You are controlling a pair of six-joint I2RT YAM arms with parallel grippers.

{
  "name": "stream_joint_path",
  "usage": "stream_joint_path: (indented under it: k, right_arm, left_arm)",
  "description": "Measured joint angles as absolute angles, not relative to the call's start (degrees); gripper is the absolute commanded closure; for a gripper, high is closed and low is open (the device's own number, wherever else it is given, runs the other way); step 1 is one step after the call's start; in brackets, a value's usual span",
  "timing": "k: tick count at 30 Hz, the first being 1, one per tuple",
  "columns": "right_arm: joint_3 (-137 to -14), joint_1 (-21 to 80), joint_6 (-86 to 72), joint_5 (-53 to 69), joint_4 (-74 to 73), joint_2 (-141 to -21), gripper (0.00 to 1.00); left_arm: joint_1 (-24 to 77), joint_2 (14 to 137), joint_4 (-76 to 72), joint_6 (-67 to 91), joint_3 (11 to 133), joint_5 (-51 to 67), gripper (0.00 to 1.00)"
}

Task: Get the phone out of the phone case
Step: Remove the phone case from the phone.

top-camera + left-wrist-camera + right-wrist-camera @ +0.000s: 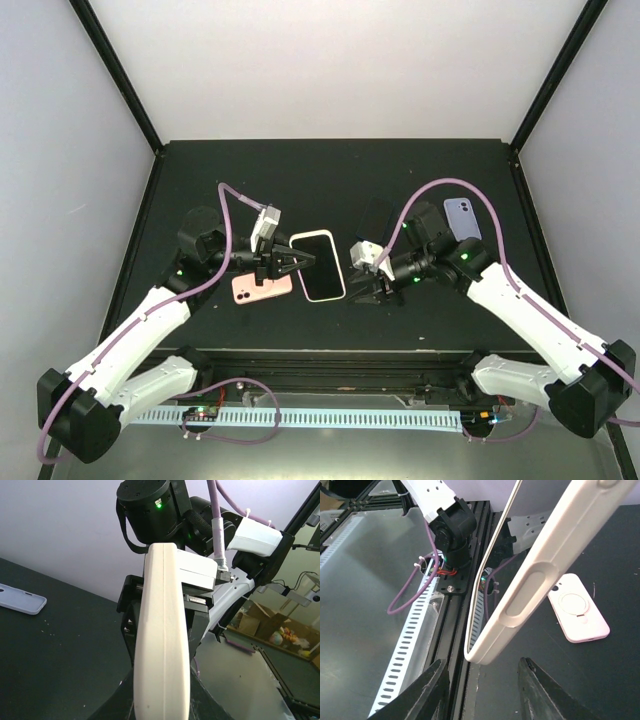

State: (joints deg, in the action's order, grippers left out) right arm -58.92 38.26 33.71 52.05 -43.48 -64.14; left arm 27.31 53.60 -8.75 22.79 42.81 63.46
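My left gripper (290,262) is shut on the left edge of a cream phone case (318,265) and holds it above the table. The phone's dark face (320,268) shows inside the case's rim. In the left wrist view the cream case's (162,645) rounded edge stands upright, clamped between the jaws of the left gripper (165,680). My right gripper (372,293) is open just right of the case. In the right wrist view the cream case's (545,570) lower corner hangs just beyond the open right gripper (485,690), apart from both fingers (427,690).
A pink case (262,288) lies face down under the left gripper; it also shows as the pink case (577,607) in the right wrist view. A lavender case (462,218) lies at the back right. A dark flat thing (378,215) lies beside the right arm. The table's near rail (465,575) is close.
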Motion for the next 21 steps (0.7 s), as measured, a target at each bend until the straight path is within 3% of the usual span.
stream_joint_path:
  k: [6,16,21]
  right_arm:
    - [-59.40,38.63,33.50,53.39,-43.40,-64.90,0.64]
    - [-61.34,38.65,33.58,55.51,-44.29,-67.42,0.85]
    - [-61.91,38.65,35.81,55.44,-45.89,-67.46,0.86]
  left_arm:
    - [27.31,53.63,-9.43,22.85,42.81,63.51,0.99]
    - [27.16,53.76,-10.87,23.99,42.81,64.40,0.98]
    - [27.00,54.04,-12.10,24.53,42.57,65.47,0.98]
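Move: The left hand grips the cream phone case by its left edge, screen up; the case's near right corner lies about 2 cm to the right hand's left, level with it. From the left hand that corner is some 8 cm right, 5 cm back and 7 cm lower. From the right hand, the pink case lies on the table about 9 cm ahead, 21 cm left and 24 cm below, and the bare black phone 27 cm ahead, 7 cm right, equally low. The right hand eases roughly 1 cm to its left and about half a centimetre up, turning some 5 degrees counter-clockwise, while its fingers shut from nearly half open around the near right corner of the cream case and come to pinch it, one pad on each side. The left hand keeps its grip on the case's left edge and holds the phone and case almost in place, rising only about 0.5 cm. ##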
